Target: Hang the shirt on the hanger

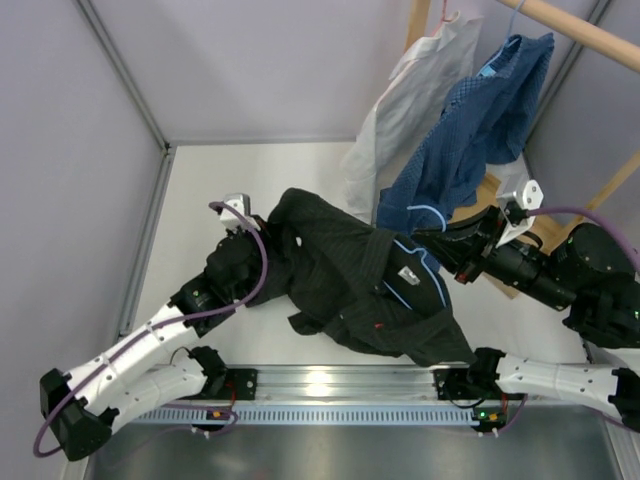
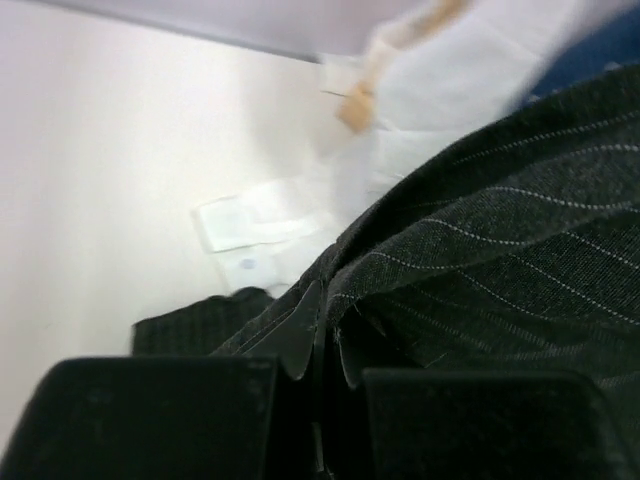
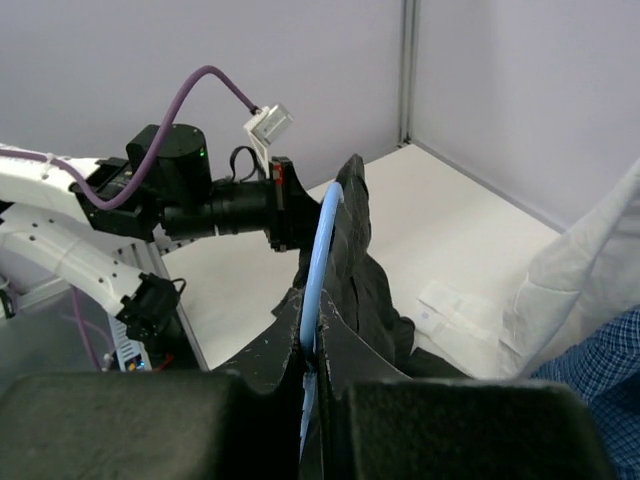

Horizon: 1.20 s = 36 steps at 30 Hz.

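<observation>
The black pinstriped shirt (image 1: pixel 350 285) lies bunched between the two arms, held partly off the white table. The light-blue wire hanger (image 1: pixel 425 265) runs inside its collar area, and its curved hook (image 1: pixel 432 212) pokes out toward the right arm. My left gripper (image 1: pixel 262 245) is shut on the shirt's left end; in the left wrist view the fingertips (image 2: pixel 300 335) pinch a fold of the black fabric (image 2: pixel 500 250). My right gripper (image 1: pixel 445 245) is shut on the hanger; in the right wrist view the blue wire (image 3: pixel 318 250) rises from between the fingers (image 3: pixel 345 350), with the shirt (image 3: pixel 365 270) draped along it.
A white shirt (image 1: pixel 410 100) and a blue dotted shirt (image 1: pixel 480 130) hang from a wooden rack (image 1: pixel 580 30) at the back right, their hems reaching the table close to the right gripper. Grey walls enclose the left and back. A metal rail (image 1: pixel 330 385) runs along the near edge.
</observation>
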{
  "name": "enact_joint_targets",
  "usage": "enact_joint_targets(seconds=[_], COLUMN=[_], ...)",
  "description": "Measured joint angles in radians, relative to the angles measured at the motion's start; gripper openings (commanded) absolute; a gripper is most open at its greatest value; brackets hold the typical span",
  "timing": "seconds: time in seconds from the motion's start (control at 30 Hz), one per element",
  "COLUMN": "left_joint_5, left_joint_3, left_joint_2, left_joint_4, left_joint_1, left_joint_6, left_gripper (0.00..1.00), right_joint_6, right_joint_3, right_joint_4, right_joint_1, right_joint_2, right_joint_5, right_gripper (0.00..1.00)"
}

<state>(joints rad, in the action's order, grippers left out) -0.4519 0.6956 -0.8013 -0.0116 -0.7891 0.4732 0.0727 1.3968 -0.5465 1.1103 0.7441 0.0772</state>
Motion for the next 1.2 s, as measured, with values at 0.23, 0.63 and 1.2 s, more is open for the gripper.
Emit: enact_joint_targets(seconds=[0.23,0.63,1.2], left_joint_5=[-0.135,0.070,-0.095], left_joint_3=[0.023,-0.029,0.203], left_joint_2=[-0.113,0.002,0.027], left_joint_4=[-0.072,0.006,-0.283], left_joint_1=[0.193,0.247,0.252], left_joint_6=[0.174,0.146,0.056], left_gripper=[0.00,0.00,0.98], right_joint_6=[0.018,0.023,0.014], right_joint_3=[-0.115,-0.035,0.060], right_joint_4=[-0.027,-0.032,-0.014], right_joint_1=[0.000,0.000,0.000], right_joint_2=[-0.082,0.019,0.069], right_joint_5=[0.098,0.141,0.191], right_gripper=[0.00,0.00,0.00])
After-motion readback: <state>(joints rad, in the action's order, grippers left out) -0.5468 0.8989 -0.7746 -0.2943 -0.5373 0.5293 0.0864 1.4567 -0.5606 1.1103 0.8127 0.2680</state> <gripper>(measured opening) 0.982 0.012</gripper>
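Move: The left fingers already pinch the dark shirt's left edge; its body spreads some 17 cm right and 10 cm back of them, about level. The blue hanger, inside the shirt, lies about 26 cm right, 12 cm back and 8 cm above that hand. The right hand holds the hanger's neck: its middle is 8 cm below, 2 cm back and 1 cm left, with the blue shirt roughly 22 cm ahead, 10 cm right, 12 cm below. Left hand pulls the pinched shirt some 6 cm leftward, opens, rises; right hand edges the hanger 3 cm forward. ##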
